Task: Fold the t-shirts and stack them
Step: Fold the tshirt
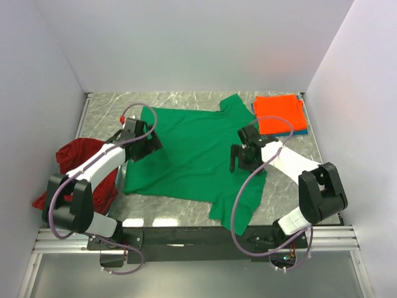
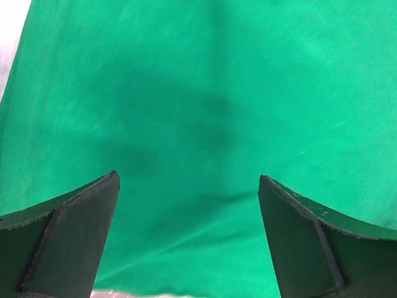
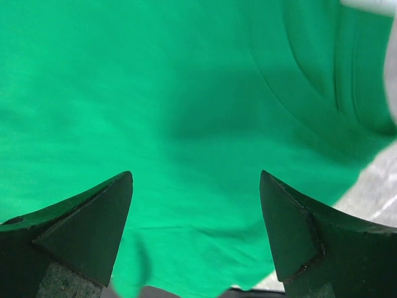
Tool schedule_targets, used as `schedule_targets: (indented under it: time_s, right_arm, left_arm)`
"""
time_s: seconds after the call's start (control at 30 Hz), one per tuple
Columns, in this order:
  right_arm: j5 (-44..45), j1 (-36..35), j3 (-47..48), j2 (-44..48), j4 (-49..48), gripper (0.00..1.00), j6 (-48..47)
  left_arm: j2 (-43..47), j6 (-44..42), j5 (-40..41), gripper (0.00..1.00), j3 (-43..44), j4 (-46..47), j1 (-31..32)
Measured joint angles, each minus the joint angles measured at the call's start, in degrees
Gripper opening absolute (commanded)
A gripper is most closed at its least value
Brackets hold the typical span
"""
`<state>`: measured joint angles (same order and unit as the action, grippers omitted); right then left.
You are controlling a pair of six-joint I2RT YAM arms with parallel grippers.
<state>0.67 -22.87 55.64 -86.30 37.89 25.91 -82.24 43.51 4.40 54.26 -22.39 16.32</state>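
A bright green t-shirt (image 1: 192, 155) lies spread flat in the middle of the table, one sleeve toward the back and the other toward the near edge. My left gripper (image 1: 149, 146) hovers over its left side, open; the left wrist view shows only green cloth (image 2: 205, 93) between the wide-apart fingers of the gripper (image 2: 189, 180). Over the shirt's right side, my right gripper (image 1: 239, 158) is open too, with nothing but green cloth (image 3: 155, 81) in its gap (image 3: 195, 177). An orange-red shirt (image 1: 279, 113) sits folded on a teal-blue one (image 1: 302, 130) at the back right. A dark red shirt (image 1: 80, 155) lies crumpled at the left.
The grey marble table top (image 1: 186, 102) is closed in by white walls at the left, back and right. Both arm bases stand on the rail along the near edge. In the right wrist view a strip of bare table (image 3: 378, 186) shows past the shirt's edge.
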Motion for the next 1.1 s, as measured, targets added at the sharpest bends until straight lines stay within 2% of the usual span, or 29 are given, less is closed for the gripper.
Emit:
schedule_targets:
  time_s: [0.2,0.37,0.8,0.93,1.1]
  right_arm:
    - [2.58,0.42,-3.41,-2.51,-1.46,0.89,1.11]
    - [3.67,1.86,-2.56,-6.93,-2.82,0.89,1.05]
    - [4.44,8.26,-1.27,-8.13,-2.80,0.90,-1.20]
    - [4.57,8.24,0.00,-8.44,-1.99,0.90,-2.23]
    - [5.35,7.34,2.08,-5.40,-0.72,0.91,-2.67]
  left_arm:
    - [4.63,1.73,-0.22,0.99,-6.99,0.26,0.00]
    - [6.80,2.49,-0.09,0.99,-8.48,0.22,0.00]
    - [8.04,5.79,-0.61,0.99,-10.49,-0.20,0.09]
    - [11.63,8.22,-0.04,1.00,-12.20,-3.41,1.07]
    - [20.17,11.87,2.80,0.99,-14.21,-10.29,3.39]
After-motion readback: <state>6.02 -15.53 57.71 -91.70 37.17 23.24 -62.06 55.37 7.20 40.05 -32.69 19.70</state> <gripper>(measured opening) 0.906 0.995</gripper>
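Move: The left gripper is open above the hem end of the green t-shirt. The near hem corner lies about 15 cm back, 14 cm left and 10 cm below it, with the red shirts some 33 cm left and 8 cm back. From the open right gripper, the collar is roughly 13 cm right, 3 cm ahead and 5 cm below. The near sleeve is about 19 cm straight back, and the orange stack some 22 cm right and 25 cm ahead. Lower the open right gripper about 4 cm to the green shirt, then sweep it some 5 cm right towards the collar, fingertips dragging the cloth, easing slightly forward, and finish by raising it nearly 3 cm. Meanwhile draw the open left gripper back about 9 cm above the cloth towards the near hem corner, lingering partway and turning slightly counter-clockwise. ##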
